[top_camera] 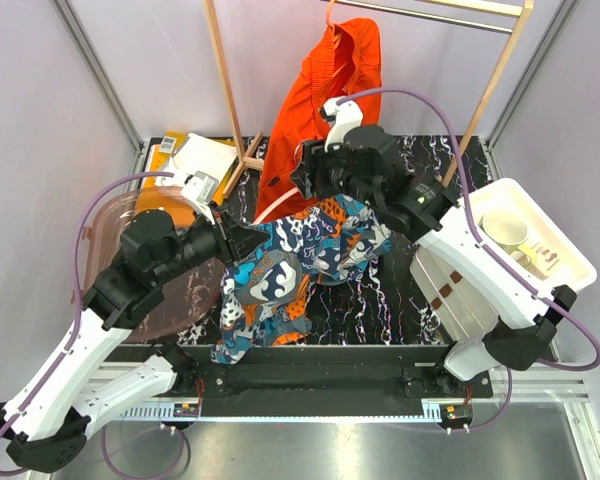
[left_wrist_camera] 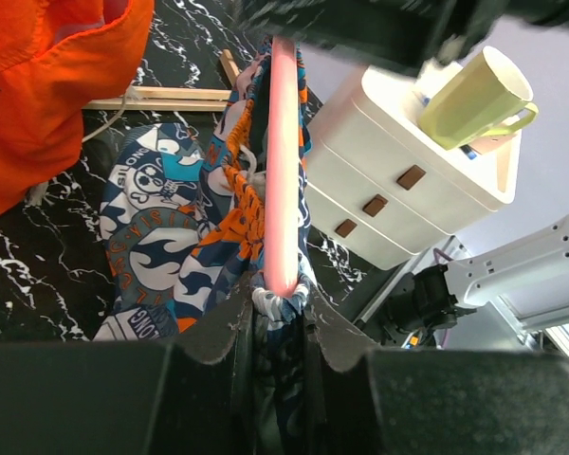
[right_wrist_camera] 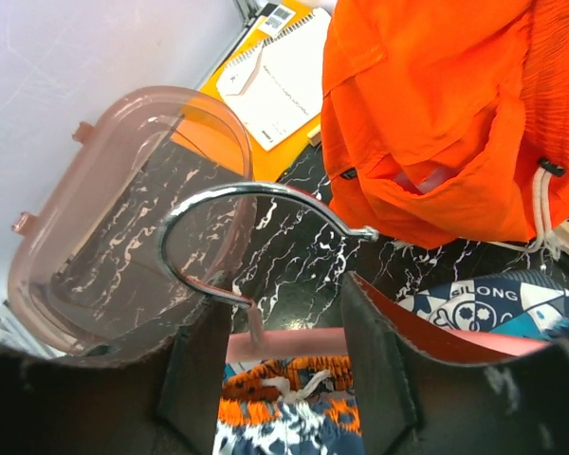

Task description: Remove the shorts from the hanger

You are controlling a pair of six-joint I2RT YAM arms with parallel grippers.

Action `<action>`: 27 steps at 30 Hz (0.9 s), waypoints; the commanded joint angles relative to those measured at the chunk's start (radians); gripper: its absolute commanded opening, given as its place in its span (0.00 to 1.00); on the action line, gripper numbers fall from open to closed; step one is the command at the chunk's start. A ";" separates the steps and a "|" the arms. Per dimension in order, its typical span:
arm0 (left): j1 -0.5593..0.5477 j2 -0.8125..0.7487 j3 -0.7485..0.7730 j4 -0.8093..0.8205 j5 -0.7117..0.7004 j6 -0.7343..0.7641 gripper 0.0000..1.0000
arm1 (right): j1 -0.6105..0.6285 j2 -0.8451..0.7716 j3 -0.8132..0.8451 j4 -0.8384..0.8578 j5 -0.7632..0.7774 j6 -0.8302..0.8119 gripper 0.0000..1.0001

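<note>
The patterned shorts (top_camera: 290,270) hang on a pink hanger (left_wrist_camera: 283,161) held low over the black marble table. My left gripper (left_wrist_camera: 278,301) is shut on the waistband cloth bunched at the hanger's near end. From above, my right gripper (right_wrist_camera: 284,299) straddles the hanger's pink bar (right_wrist_camera: 294,339) just under the metal hook (right_wrist_camera: 228,204). Its jaws stand apart: the hook's stem sits close to one finger, with a gap to the other. The orange shorts (top_camera: 320,100) with a white drawstring hang from the rack behind, and they fill the upper right of the right wrist view (right_wrist_camera: 436,114).
A wooden clothes rack (top_camera: 230,90) with a metal rail (top_camera: 430,15) stands at the back. A pink see-through tub (top_camera: 130,240) lies at the left, with a yellow and white notebook (top_camera: 195,155) beyond it. A white drawer unit (top_camera: 520,250) carrying a green mug (left_wrist_camera: 474,100) stands at the right.
</note>
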State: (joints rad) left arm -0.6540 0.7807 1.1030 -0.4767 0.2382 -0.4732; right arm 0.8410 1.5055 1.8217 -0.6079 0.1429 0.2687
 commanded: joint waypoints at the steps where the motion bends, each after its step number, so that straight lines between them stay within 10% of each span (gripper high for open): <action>1: -0.003 -0.015 0.041 0.153 0.072 -0.042 0.00 | 0.021 -0.060 -0.091 0.183 0.043 -0.032 0.52; 8: -0.001 -0.009 0.028 0.187 0.099 -0.074 0.00 | 0.027 -0.114 -0.194 0.287 0.081 -0.045 0.00; 10: -0.003 -0.014 0.029 0.159 0.079 -0.071 0.04 | 0.029 -0.126 -0.202 0.283 0.098 -0.051 0.00; 14: -0.003 -0.047 0.034 0.098 0.012 -0.070 0.53 | 0.027 -0.159 -0.214 0.264 0.132 -0.072 0.00; 16: -0.001 -0.057 0.037 0.087 -0.005 -0.064 0.60 | 0.029 -0.166 -0.220 0.255 0.132 -0.082 0.00; 18: -0.001 -0.067 0.041 0.082 -0.010 -0.064 0.95 | 0.029 -0.183 -0.234 0.252 0.127 -0.083 0.00; 27: -0.001 -0.038 0.058 0.070 -0.073 -0.067 0.85 | 0.029 -0.225 -0.275 0.247 0.110 -0.056 0.00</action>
State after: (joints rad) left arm -0.6540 0.7181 1.1301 -0.4427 0.2100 -0.5415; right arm 0.8696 1.3354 1.5482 -0.4095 0.2352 0.2043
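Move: The right hand's open fingers stand almost over the hanger's neck, at the foot of the hook: about 1 cm to the left and 2 cm below. The patterned shorts' middle hangs roughly 6 cm back, 4 cm left and 16 cm below that hand; the orange garment is some 14 cm ahead and 2 cm right. The left hand still pinches the waistband over the hanger's near end, with the neck about 11 cm ahead, 9 cm right and 3 cm higher. Dipping about 1.5 cm, the right hand shuts its half-open fingers on the hanger's neck just under the hook, then draws some 3 cm to its right and slightly back, the fingers tipping up a little. The left hand keeps its pinch until the neck is gripped, then opens wide, lets go of the waistband and rises about 4 cm. ##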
